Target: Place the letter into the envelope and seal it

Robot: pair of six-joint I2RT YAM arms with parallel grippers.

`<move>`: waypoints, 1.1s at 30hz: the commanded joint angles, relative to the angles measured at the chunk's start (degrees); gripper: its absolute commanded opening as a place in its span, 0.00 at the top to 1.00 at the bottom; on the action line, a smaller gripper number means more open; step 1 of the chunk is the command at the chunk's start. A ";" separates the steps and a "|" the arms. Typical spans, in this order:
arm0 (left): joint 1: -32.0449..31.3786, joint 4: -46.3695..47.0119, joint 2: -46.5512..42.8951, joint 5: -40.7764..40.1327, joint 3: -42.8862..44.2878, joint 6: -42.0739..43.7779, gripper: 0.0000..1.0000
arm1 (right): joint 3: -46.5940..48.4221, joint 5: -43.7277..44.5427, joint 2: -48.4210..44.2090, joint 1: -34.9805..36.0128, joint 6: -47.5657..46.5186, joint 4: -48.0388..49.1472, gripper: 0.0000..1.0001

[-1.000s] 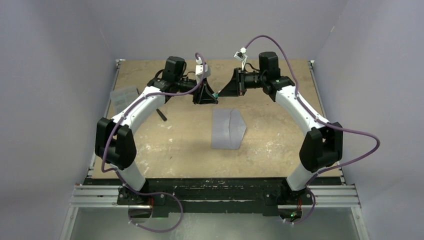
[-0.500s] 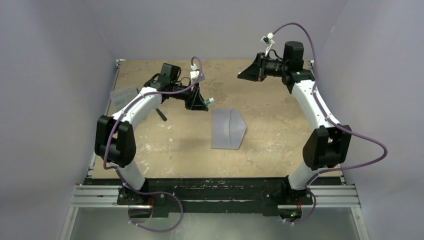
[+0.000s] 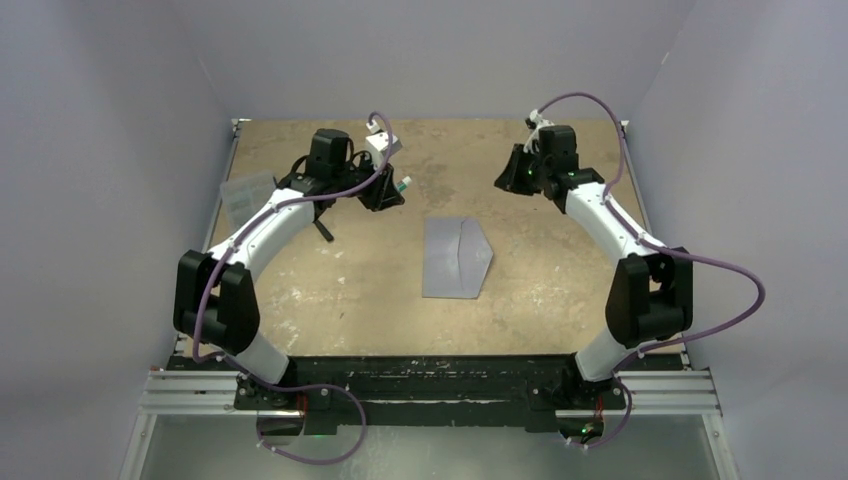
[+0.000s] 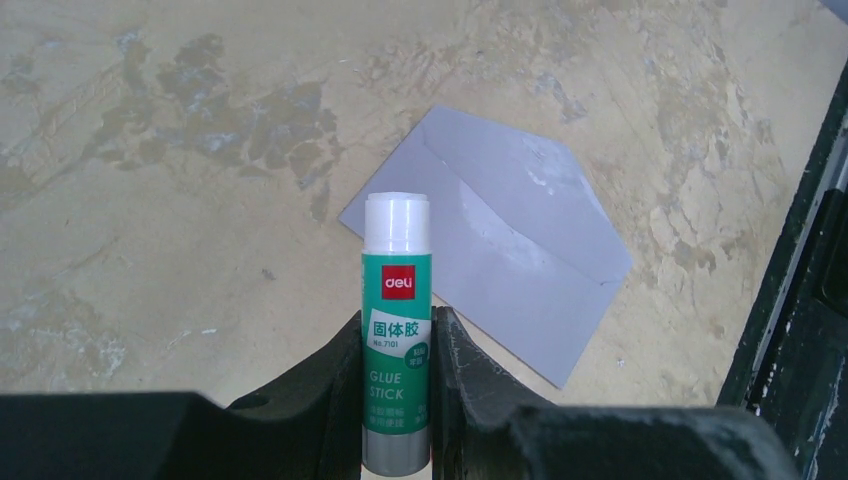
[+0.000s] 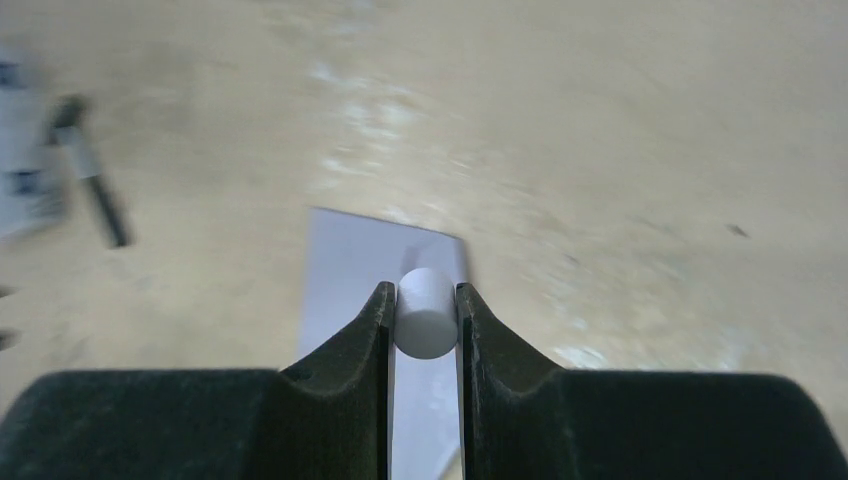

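The grey-blue envelope (image 3: 455, 258) lies flat mid-table, its pointed flap open toward the right; it also shows as the envelope (image 4: 500, 240) in the left wrist view and the envelope (image 5: 360, 260) under the right jaws. The letter is hidden. My left gripper (image 3: 392, 190) (image 4: 397, 325), up and left of the envelope, is shut on a green glue stick (image 4: 397, 300) whose white tip is bare. My right gripper (image 3: 503, 180) (image 5: 425, 295), raised at the envelope's upper right, is shut on a small white cap (image 5: 426, 315).
A clear ribbed plastic box (image 3: 247, 192) sits at the table's left edge, with a black-handled hammer (image 3: 323, 230) (image 5: 95, 195) near it. The black frame rail (image 4: 790, 300) runs along the near edge. Grey walls close in both sides.
The two grippers, tip to tip a second ago, have pulled apart: the right swung right and lower with the white cap, the left drew back left with the glue stick.
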 commanded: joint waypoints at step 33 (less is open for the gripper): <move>0.00 3.52 -0.65 -1.01 -2.41 -6.15 1.00 | -10.83 21.24 13.48 0.18 -0.31 -5.42 0.72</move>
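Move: The white glue-stick cap, already pinched in the right fingers, is headed for a bare patch of table about 17 cm below the right hand, some 4 cm back and 7 cm to its right. The envelope's middle lies roughly 10 cm back and 9 cm to the left of that hand, about 18 cm below. The glue stick, in the left fingers, is some 22 cm left and 4 cm back, about level in height. From the left hand, the bare patch is about 29 cm to the right, 2 cm ahead and 17 cm below. The cap is carried down by the right hand about 17 cm, swinging right and a little back at first and then almost straight down, to the table just right of the envelope's flap. The wrist tips some 20 degrees steeper and turns slightly clockwise; at the end the fingers are still round the cap, their grip only starting to ease. The left hand keeps hold of the uncapped-side glue stick, sinking barely 2 cm. ##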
